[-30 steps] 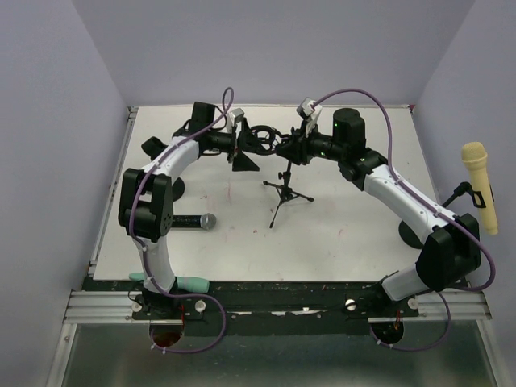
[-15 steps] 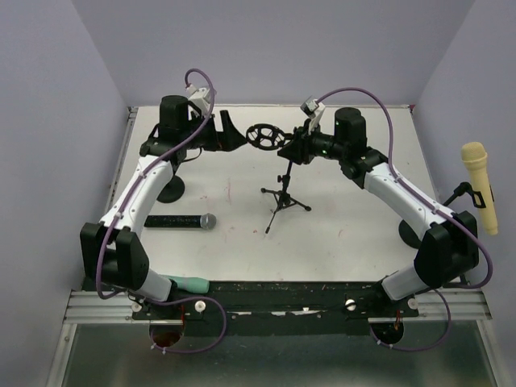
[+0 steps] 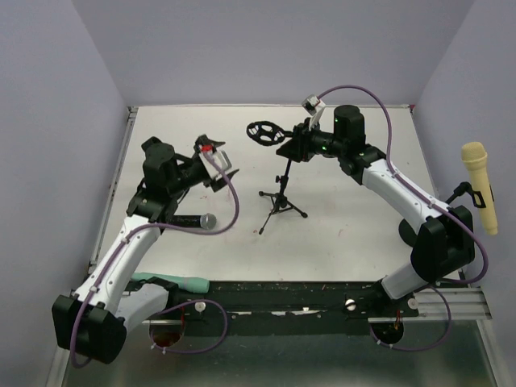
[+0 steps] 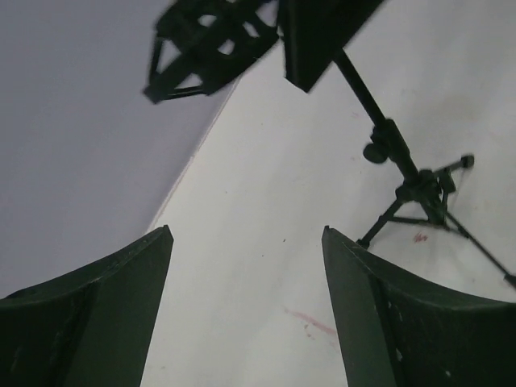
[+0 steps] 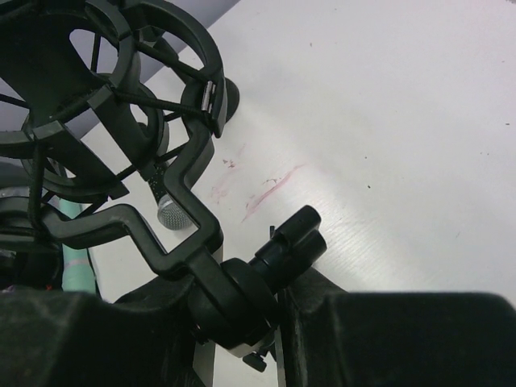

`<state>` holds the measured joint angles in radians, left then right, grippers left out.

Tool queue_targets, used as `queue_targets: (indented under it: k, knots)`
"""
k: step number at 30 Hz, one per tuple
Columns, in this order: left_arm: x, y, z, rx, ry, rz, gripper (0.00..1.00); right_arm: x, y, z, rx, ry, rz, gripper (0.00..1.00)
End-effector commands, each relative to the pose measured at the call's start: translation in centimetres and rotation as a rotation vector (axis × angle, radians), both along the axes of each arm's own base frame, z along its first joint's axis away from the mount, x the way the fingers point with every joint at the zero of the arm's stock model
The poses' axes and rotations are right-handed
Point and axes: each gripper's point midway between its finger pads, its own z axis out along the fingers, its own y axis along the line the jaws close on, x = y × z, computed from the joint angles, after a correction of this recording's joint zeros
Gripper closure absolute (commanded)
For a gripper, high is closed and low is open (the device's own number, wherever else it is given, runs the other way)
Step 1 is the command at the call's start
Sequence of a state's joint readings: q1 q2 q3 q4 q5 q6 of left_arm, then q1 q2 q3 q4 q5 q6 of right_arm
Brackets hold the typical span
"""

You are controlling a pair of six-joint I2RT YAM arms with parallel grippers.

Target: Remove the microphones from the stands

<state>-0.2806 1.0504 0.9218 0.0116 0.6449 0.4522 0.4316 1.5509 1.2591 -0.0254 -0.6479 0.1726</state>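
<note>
The black tripod stand (image 3: pixel 281 201) stands mid-table. Its ring-shaped shock mount (image 3: pixel 261 131) is empty. My right gripper (image 3: pixel 293 146) is shut on the stand's swivel joint (image 5: pixel 242 298) just below the mount (image 5: pixel 105 105). A black microphone (image 3: pixel 179 221) with a silver mesh head (image 3: pixel 208 220) lies flat on the table, left of the stand; the head shows through the mount in the right wrist view (image 5: pixel 172 214). My left gripper (image 3: pixel 219 158) is open and empty above the table, left of the stand and behind the microphone. Its wrist view (image 4: pixel 246 234) shows the mount (image 4: pixel 210 44) and the tripod (image 4: pixel 423 193) ahead.
A yellow microphone (image 3: pixel 477 185) sits on its own holder at the far right, with a round black base (image 3: pixel 409 234) near the right arm. A teal object (image 3: pixel 179 283) lies at the near left edge. Purple walls close in the table.
My left arm has pulled back from the shock mount, leftward and upward, with jaws open. The right gripper keeps its hold on the stand, which has shifted slightly.
</note>
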Motion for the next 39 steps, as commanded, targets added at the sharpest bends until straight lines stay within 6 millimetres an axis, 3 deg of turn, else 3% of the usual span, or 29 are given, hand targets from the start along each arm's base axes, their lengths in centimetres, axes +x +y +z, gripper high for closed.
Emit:
queue_targets:
  k: [1,6,12,21,30,39]
  knots:
    - [-4.4,-2.7,-2.8,0.326,-0.484,-0.300,0.23,-0.8,0.5,-1.0,0.002,0.072,0.047,0.99]
    - [-5.6,-5.6,-5.8,0.375,-0.496,-0.427,0.30,-0.9,0.7,-0.6,0.017,0.047,0.059,0.99]
    - [-3.9,-9.2,-7.9,0.388,-0.522,-0.474,0.30,-1.1,0.5,-0.8,0.005,0.051,0.059,0.99]
    - [-1.6,-12.7,-9.7,0.441,-0.542,-0.487,0.34,-1.3,0.4,-0.5,0.010,0.038,0.058,0.99]
    - [0.7,-13.3,-11.0,0.491,-0.519,-0.436,0.47,-1.0,0.7,-0.2,0.012,0.031,0.068,0.99]
    - [1.2,-13.0,-11.9,0.510,-0.481,-0.415,0.56,-0.8,0.8,0.2,0.020,0.025,0.075,0.99]
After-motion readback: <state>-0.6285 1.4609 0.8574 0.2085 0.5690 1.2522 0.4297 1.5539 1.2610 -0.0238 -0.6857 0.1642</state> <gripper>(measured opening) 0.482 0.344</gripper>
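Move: The collar knob on the stand's pole is the left hand's aim: about 15 cm to its right, 2 cm ahead and 14 cm lower. The shock mount ring sits some 9 cm ahead and 9 cm right, 3 cm below that hand; the tripod hub is about 13 cm right, 1 cm ahead and 26 cm down. From the right hand, already gripping the stand's neck, the knob lies about 9 cm below, 3 cm back and 2 cm left. The knob on the pole's collar is approached by the left hand, which swings down and to the right some 12 cm each way, first drawing back about 5 cm and then easing forward again while the wrist turns over by about 45 degrees. Its fingers narrow from wide to about half open, stopping just short of the knob with no clear touch, while the right hand keeps its hold on the stand's neck. ##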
